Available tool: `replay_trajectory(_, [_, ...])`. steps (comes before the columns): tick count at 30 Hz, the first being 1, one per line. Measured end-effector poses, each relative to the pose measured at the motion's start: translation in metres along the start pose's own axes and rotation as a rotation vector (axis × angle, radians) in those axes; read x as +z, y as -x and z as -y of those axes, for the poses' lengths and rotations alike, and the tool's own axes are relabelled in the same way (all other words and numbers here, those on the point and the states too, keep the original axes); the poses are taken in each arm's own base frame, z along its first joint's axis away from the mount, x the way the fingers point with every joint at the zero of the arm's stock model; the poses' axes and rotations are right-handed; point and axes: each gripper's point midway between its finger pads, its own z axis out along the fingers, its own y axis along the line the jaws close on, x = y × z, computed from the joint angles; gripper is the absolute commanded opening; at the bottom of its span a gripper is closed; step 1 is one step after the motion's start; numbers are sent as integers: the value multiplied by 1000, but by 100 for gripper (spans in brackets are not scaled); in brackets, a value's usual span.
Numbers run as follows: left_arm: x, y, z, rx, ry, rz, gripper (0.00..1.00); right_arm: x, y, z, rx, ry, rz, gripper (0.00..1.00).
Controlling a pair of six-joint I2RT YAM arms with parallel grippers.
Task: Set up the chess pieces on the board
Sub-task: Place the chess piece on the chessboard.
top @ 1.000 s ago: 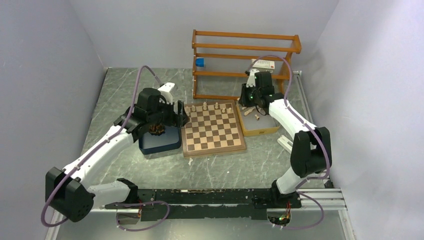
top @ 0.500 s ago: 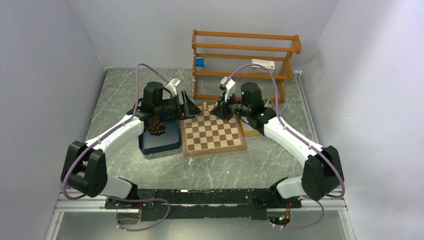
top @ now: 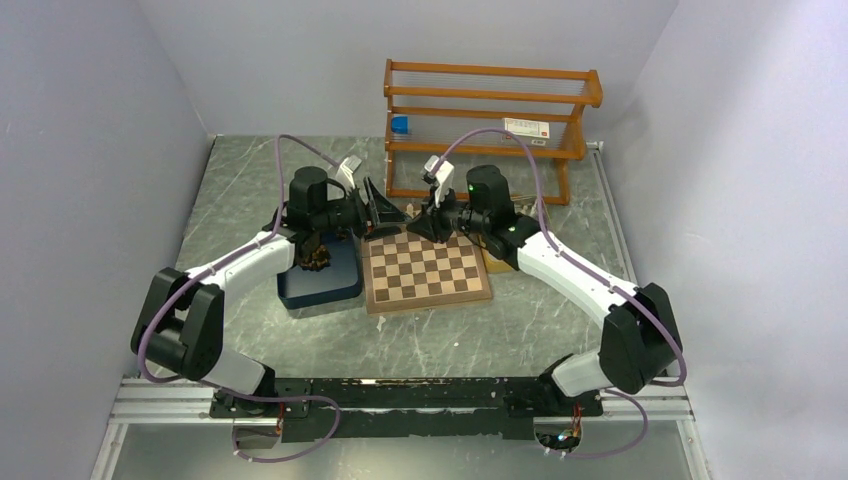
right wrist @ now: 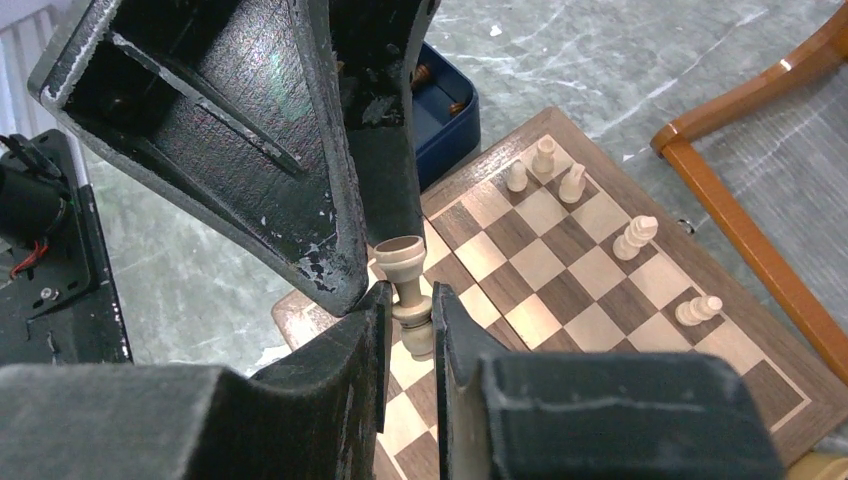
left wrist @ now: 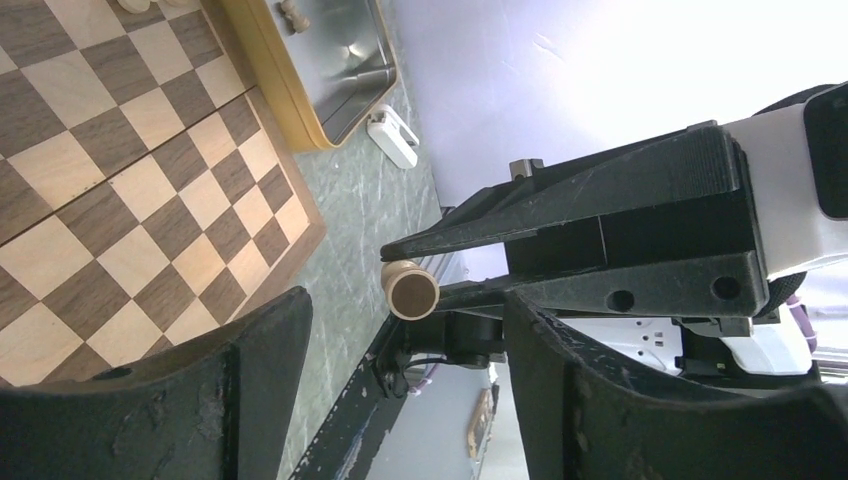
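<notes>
The board (top: 428, 268) lies at the table's middle, with several cream chess pieces (right wrist: 572, 183) standing along its far rows. My right gripper (right wrist: 410, 300) is shut on a cream piece (right wrist: 403, 255), which it holds by the stem above the board's far left corner. My left gripper (left wrist: 405, 330) faces it with its fingers (left wrist: 262, 350) spread wide and open. The held piece's round base (left wrist: 411, 290) shows just beyond those fingertips, touching neither. From above, the left gripper (top: 385, 212) and the right gripper (top: 420, 225) meet tip to tip. Dark pieces (top: 313, 258) lie in the blue tray (top: 322, 285).
A wooden rack (top: 490, 110) stands behind the board, close to both wrists. The tan tray (left wrist: 268, 70), holding a loose cream piece (left wrist: 292, 12), sits right of the board and is mostly hidden under the right arm from above. A small white object (left wrist: 393, 135) lies beside that tray.
The right arm swung left from the tan tray to the board's far edge, carrying the cream piece. The left gripper moved right over the board, turned toward the piece, and its jaws narrowed slightly.
</notes>
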Motion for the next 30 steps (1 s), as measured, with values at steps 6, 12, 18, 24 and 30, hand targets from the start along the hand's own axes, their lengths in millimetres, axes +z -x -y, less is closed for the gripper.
replay_trajectory(6, [2,1,0,-23,-12,3,53,3,-4,0,7,-1,-15,19])
replay_trajectory(12, [3,1,0,-33,-27,10,42,7,-7,-4,8,11,-24,21])
replay_trajectory(18, [4,1,-3,-56,-36,11,25,8,-6,-3,15,7,-21,21])
replay_trajectory(24, [4,1,-6,-57,-35,13,12,9,-8,-2,26,-4,-19,30])
replay_trajectory(30, [0,-2,-16,-92,-22,21,11,10,-16,1,61,-35,5,50])
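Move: The light chess piece, base end up in the right fingertips, sits level with the left hand point and about 1 cm to its right, between the open left fingers. The board's centre lies some 17 cm below the left hand, about 5 cm to its right and 1 cm back; the tall white piece on the far rank is roughly 9 cm ahead and 2 cm right. For the right hand, the left fingertips it feeds are about 1 cm to its left. Almost in place, the left hand closes its spread fingers from about three quarters open to a fifth and pinches the light piece near its base end. Meanwhile the right hand, still gripping the piece, eases down and slightly left towards it, then opens to about two fifths and releases; both hands end nearly 2 cm lower. ##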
